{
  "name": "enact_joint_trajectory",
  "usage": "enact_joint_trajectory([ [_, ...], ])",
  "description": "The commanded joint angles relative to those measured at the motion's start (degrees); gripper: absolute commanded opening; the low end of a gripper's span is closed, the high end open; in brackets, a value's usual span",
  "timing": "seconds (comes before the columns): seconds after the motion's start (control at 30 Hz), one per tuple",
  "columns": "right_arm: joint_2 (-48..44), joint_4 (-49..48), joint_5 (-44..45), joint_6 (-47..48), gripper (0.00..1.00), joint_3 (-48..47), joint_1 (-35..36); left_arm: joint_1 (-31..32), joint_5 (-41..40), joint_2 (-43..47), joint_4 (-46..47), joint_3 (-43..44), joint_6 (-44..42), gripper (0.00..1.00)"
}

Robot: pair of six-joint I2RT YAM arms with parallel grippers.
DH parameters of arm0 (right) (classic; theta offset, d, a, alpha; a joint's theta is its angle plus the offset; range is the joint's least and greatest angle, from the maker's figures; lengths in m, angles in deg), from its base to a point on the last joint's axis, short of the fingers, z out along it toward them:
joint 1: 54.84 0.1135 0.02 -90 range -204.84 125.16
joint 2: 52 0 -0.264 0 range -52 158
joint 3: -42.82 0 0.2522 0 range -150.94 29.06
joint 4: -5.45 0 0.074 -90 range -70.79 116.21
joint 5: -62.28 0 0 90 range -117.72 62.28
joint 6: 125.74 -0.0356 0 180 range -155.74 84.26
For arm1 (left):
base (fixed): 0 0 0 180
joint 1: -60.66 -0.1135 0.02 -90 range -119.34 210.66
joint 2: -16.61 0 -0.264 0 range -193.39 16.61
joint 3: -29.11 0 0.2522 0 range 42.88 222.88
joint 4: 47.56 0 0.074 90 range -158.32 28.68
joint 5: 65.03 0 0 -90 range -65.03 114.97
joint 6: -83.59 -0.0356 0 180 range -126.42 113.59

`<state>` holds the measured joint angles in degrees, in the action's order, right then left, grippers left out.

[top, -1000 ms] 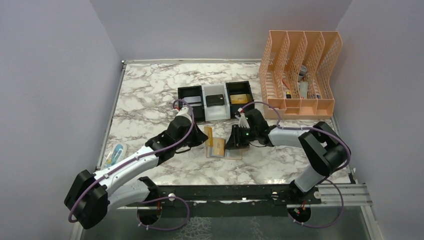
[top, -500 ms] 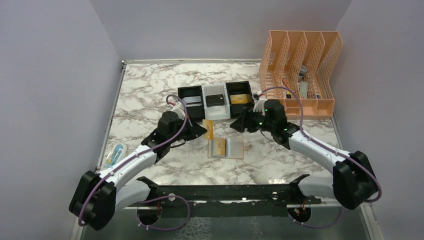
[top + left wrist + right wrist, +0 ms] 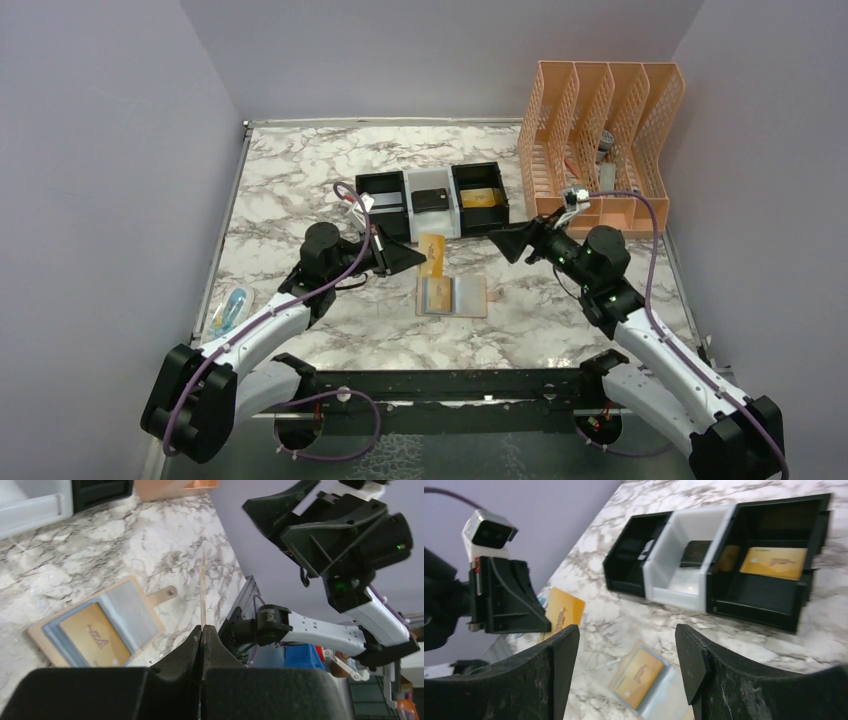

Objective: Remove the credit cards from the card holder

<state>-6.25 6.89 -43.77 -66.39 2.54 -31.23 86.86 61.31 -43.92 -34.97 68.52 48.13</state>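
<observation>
The tan card holder [image 3: 470, 296] lies open on the marble table, a gold credit card [image 3: 436, 293] in its left pocket. My left gripper [image 3: 410, 259] is shut on another gold credit card [image 3: 432, 254], holding it upright above the table just behind the holder. The left wrist view shows that card edge-on [image 3: 202, 587] rising from my left gripper [image 3: 202, 628], with the holder [image 3: 127, 607] below. My right gripper [image 3: 503, 243] hovers open and empty, right of the held card. In the right wrist view my right gripper [image 3: 626, 632] frames the holder [image 3: 663, 687].
A row of small bins stands behind: black bin [image 3: 378, 181], white bin [image 3: 420, 222] with a dark card [image 3: 431, 200], black bin [image 3: 478, 173] with a gold card [image 3: 481, 197]. A peach mesh organizer [image 3: 600, 130] fills the back right. A blue packet [image 3: 232, 305] lies at the left edge.
My right gripper has left the card holder, drawn back to the right and opened. My left gripper has carried the gold card slightly away from the holder toward the bins.
</observation>
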Motion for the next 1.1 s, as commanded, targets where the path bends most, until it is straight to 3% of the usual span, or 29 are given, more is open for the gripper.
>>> enact_joint_trajectory([
  [0.0,6.1,-1.6,-15.0,-5.3,0.72,-2.3,0.2,-0.2,6.1,-0.2,9.3,0.1,2.6,0.00],
  [0.17,16.2,-15.9,-31.0,-14.1,0.70,-2.0,0.2,0.7,6.3,-0.2,12.5,0.0,3.9,0.00],
  [0.3,21.1,-24.4,-37.4,-19.8,0.63,-2.0,0.3,2.4,5.7,-1.5,13.7,0.4,4.3,0.00],
  [0.8,28.7,-36.6,-40.9,-28.0,0.57,-2.3,2.8,7.0,1.9,-4.2,17.5,0.7,5.3,0.00],
  [1.07,30.9,-41.4,-41.9,-31.3,0.38,-2.2,3.8,7.1,1.1,-4.3,20.7,-0.8,7.1,0.00],
])
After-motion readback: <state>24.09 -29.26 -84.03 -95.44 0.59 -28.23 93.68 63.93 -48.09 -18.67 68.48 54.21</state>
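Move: The left hand pinches the gold card, its middle some 2 cm right and 1 cm ahead. From the open right hand that card is about 14 cm left, 3 cm back and 3 cm lower. The card holder lies open on the table 9 cm left of the right hand, 8 cm back and 20 cm below; the white tray is about 13 cm left, 13 cm ahead and 18 cm below. Right hand sweeps about 10 cm left and back, fingers partly closing around the card the left lifts rightward. ##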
